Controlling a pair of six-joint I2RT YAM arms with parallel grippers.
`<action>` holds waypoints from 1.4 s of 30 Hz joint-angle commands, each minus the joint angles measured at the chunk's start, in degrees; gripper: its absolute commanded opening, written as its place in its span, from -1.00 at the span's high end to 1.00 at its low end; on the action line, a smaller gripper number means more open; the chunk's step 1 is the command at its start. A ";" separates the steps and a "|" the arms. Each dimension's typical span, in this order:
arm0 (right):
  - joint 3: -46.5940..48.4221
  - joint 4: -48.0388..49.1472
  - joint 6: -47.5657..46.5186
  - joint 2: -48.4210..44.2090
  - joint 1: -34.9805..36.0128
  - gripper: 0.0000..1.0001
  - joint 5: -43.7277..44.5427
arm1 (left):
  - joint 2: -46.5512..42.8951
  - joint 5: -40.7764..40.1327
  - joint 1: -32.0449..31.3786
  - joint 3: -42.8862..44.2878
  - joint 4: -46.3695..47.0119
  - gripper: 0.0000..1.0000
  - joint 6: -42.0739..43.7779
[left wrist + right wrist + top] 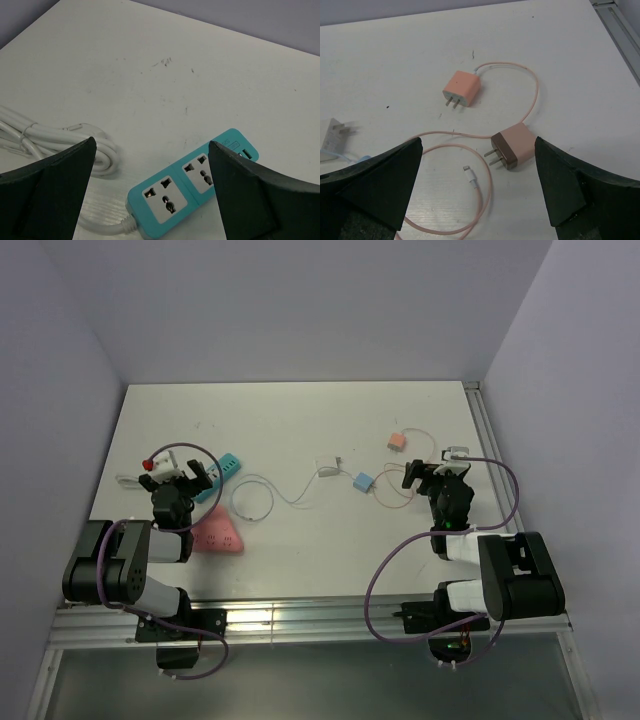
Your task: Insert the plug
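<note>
A teal power strip (185, 187) with two white sockets lies flat on the white table, its white cord (60, 142) coiled to its left. My left gripper (151, 150) hovers open just to the left of it. Under my open right gripper (478, 150) lies a pink plug with a brown face (512, 151), prongs pointing left. An orange plug (462, 89) sits farther back, joined to a pink cable that loops round a loose white connector (470, 176). From above, the left gripper (185, 478) is just left of the strip (225, 472), and the right gripper (437, 472) is near the right edge.
A blue plug (363, 481) and a white plug (327, 466) with a thin white cable lie mid-table. A pink triangular object (218, 535) sits in front of the left gripper. A metal rail (487, 455) runs along the table's right edge.
</note>
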 commanded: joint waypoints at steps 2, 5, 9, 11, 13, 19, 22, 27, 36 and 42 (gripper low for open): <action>1.43 3.82 -1.21 -0.78 -0.13 -1.00 1.18 | -0.62 -0.92 0.13 1.35 2.48 -0.99 1.94; 1.34 3.73 -1.13 -0.78 -0.22 -1.00 1.27 | -0.62 -0.92 0.13 1.35 2.48 -0.99 2.03; 1.34 3.82 -1.21 -0.78 -0.22 -1.00 1.27 | -0.62 -0.92 0.13 1.35 2.48 -0.99 1.94; 1.34 3.73 -1.13 -0.78 -0.22 -1.00 1.18 | -0.62 -0.92 0.13 1.35 2.48 -0.99 1.94; 1.34 3.73 -1.21 -0.78 -0.13 -1.00 1.18 | -0.62 -0.92 0.13 1.35 2.31 -0.99 1.94; 1.43 3.64 -1.21 -0.87 -0.13 -1.00 1.27 | -0.62 -0.92 0.13 1.44 2.39 -0.99 1.94; 1.26 3.91 -1.30 -0.86 -0.04 -1.00 1.36 | -1.14 -0.21 0.48 1.00 2.83 -0.99 1.86; 1.34 1.90 -1.05 -3.23 0.48 -1.00 4.16 | -8.86 -5.73 -0.48 2.13 -9.31 -0.99 1.43; 4.51 -12.61 -1.21 -11.67 2.42 -1.00 9.80 | -33.04 -12.58 -1.10 12.23 -43.45 -0.99 -22.63; 3.54 -17.88 1.23 -19.31 5.93 -1.00 9.00 | -32.88 -14.81 -1.01 21.63 -72.20 -0.99 -38.23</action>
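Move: The teal power strip lies about 6 cm ahead of my left hand, 5 cm to its right and 9 cm below; the white cable bundle is some 17 cm left and 8 ahead, the pink triangular strip 10 back and 5 right, both equally low. From my right hand, the brown-ended plug is about 7 cm ahead, 3 right and 9 below; at that height the orange plug sits 21 ahead, 4 left, the blue plug 7 ahead, 17 left. After resting over the table, I whip my left hand up about 14 cm, clear of the teal strip, easing 3 cm back and a little left, then let it start to sink. Its left side rolls down nearly 30 degrees as it turns counter-clockwise. My right hand lifts more gently, some 5 cm, away from the brown-ended plug. Both grippers stay wide open and empty. ##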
